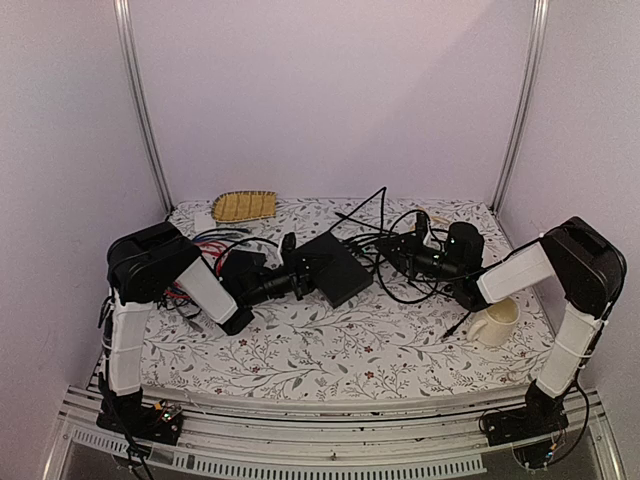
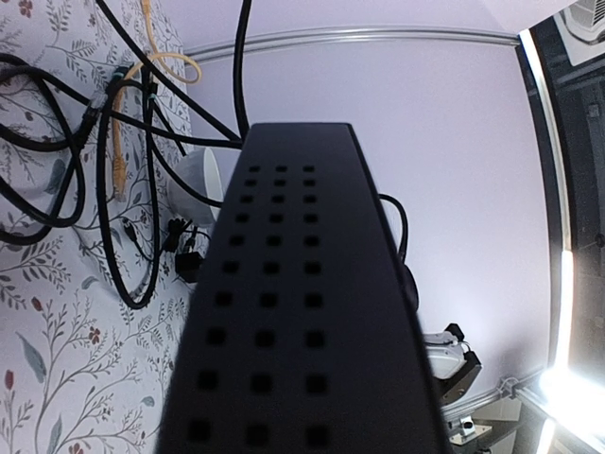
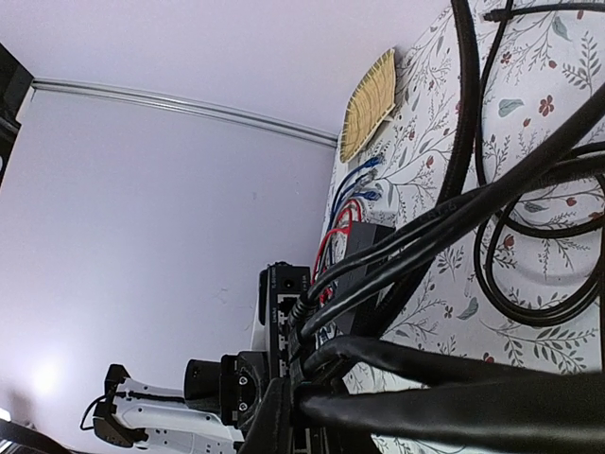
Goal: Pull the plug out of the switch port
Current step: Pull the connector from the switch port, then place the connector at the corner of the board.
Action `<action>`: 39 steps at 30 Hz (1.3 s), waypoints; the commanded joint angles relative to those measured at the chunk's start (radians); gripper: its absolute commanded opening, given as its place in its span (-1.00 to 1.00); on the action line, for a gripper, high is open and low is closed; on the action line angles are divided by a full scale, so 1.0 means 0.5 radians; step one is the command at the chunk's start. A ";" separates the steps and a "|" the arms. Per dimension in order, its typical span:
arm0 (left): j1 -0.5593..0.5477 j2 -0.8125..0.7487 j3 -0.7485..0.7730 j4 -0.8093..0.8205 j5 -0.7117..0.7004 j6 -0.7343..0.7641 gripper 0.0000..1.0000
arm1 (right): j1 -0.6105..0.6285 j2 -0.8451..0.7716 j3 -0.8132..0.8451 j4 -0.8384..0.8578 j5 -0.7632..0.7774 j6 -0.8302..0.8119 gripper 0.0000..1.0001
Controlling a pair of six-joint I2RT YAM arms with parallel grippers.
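The switch (image 1: 335,268) is a flat black box in the middle of the flowered table. My left gripper (image 1: 292,277) is shut on its left end. In the left wrist view the switch's vented face (image 2: 293,303) fills the middle of the frame and hides the fingers. The right wrist view shows the switch's port edge (image 3: 282,312) with black plugs (image 3: 301,312) seated in the sockets and black cables (image 3: 444,227) running back from them. My right gripper (image 1: 402,250) is to the right of the switch among those cables, shut on a thick black cable (image 3: 454,416).
Loops of black cable (image 1: 420,285) lie right of the switch. A cream mug (image 1: 497,322) stands near the right arm. Red and blue wires (image 1: 205,245) lead to a second dark box (image 1: 240,268) on the left. A woven yellow mat (image 1: 245,205) lies at the back.
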 commanded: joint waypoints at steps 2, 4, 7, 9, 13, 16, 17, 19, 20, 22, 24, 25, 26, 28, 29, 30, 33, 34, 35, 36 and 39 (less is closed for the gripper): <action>0.003 -0.035 -0.004 0.473 -0.023 0.011 -1.00 | -0.003 -0.107 -0.026 0.005 0.023 -0.054 -0.97; 0.007 -0.047 -0.009 0.470 -0.043 0.014 -1.00 | -0.003 -0.157 -0.026 -0.059 0.015 -0.077 -0.97; 0.018 -0.061 -0.019 0.470 -0.077 0.033 -1.00 | -0.017 -0.298 -0.041 -0.244 0.032 -0.177 -0.97; 0.023 -0.073 -0.038 0.469 -0.109 0.047 -1.00 | -0.049 -0.403 -0.053 -0.344 0.028 -0.221 -0.97; 0.030 -0.087 -0.092 0.458 -0.226 0.075 -1.00 | -0.125 -0.621 -0.063 -0.543 -0.008 -0.273 -0.97; 0.030 -0.085 -0.118 0.446 -0.320 0.082 -1.00 | -0.184 -0.746 -0.076 -0.666 -0.038 -0.296 -0.97; 0.028 -0.085 -0.123 0.443 -0.343 0.086 -1.00 | -0.205 -0.787 -0.081 -0.700 -0.040 -0.295 -0.97; 0.026 -0.082 -0.131 0.442 -0.375 0.092 -1.00 | -0.252 -0.855 -0.085 -0.757 -0.047 -0.308 -0.97; 0.025 -0.082 -0.135 0.444 -0.389 0.098 -1.00 | -0.287 -0.880 -0.080 -0.781 -0.056 -0.316 -0.97; 0.022 -0.080 -0.142 0.453 -0.404 0.098 -1.00 | -0.353 -0.907 -0.069 -0.819 -0.079 -0.323 -0.97; 0.016 -0.073 -0.142 0.473 -0.406 0.096 -1.00 | -0.419 -0.914 -0.043 -0.860 -0.093 -0.329 -0.97; 0.011 -0.070 -0.144 0.482 -0.404 0.091 -1.00 | -0.451 -0.904 -0.023 -0.886 -0.105 -0.333 -0.97; 0.007 -0.067 -0.145 0.493 -0.403 0.089 -1.00 | -0.486 -0.881 0.014 -0.908 -0.129 -0.336 -0.97; 0.000 -0.063 -0.151 0.508 -0.400 0.087 -1.00 | -0.546 -0.810 0.068 -0.933 -0.176 -0.335 -0.97; -0.004 -0.063 -0.154 0.514 -0.397 0.085 -1.00 | -0.572 -0.760 0.097 -0.937 -0.201 -0.334 -0.97; -0.008 -0.065 -0.157 0.520 -0.394 0.085 -1.00 | -0.594 -0.710 0.121 -0.949 -0.222 -0.331 -0.97; -0.015 -0.077 -0.165 0.516 -0.375 0.086 -1.00 | -0.644 -0.524 0.204 -0.944 -0.298 -0.312 -0.97; -0.018 -0.080 -0.166 0.516 -0.366 0.086 -1.00 | -0.658 -0.470 0.231 -0.940 -0.313 -0.298 -0.97; -0.019 -0.084 -0.167 0.513 -0.363 0.089 -1.00 | -0.666 -0.408 0.266 -0.938 -0.336 -0.288 -0.97; -0.021 -0.089 -0.174 0.508 -0.360 0.091 -1.00 | -0.676 -0.337 0.314 -0.939 -0.368 -0.275 -0.97; -0.030 -0.098 -0.186 0.498 -0.354 0.099 -1.00 | -0.693 -0.149 0.445 -0.943 -0.444 -0.236 -0.97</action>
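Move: My right hand already has the pulled plug, and the switch in my left hand lies about 10 cm to the right hand's left and 5 cm nearer me, level with it. I take the plug to the clear patch of cloth some 14 cm to the right, 10 cm ahead and 15 cm below. The yellow cable's near end lies on the table about 6 cm right and 10 cm ahead, the white bowl about 22 cm right and 8 cm ahead. From my left hand that patch is roughly 29 cm right, 14 cm ahead, 14 cm below. With my right fingers still shut on the freed plug, I lift it almost 10 cm while swinging about 12 cm to the right, away from the switch, then reach forward and sink some 6 cm towards the cloth between yellow cable and bowl. My left hand keeps its grip on the switch, easing it a few centimetres down and left with a small counter-clockwise turn. ##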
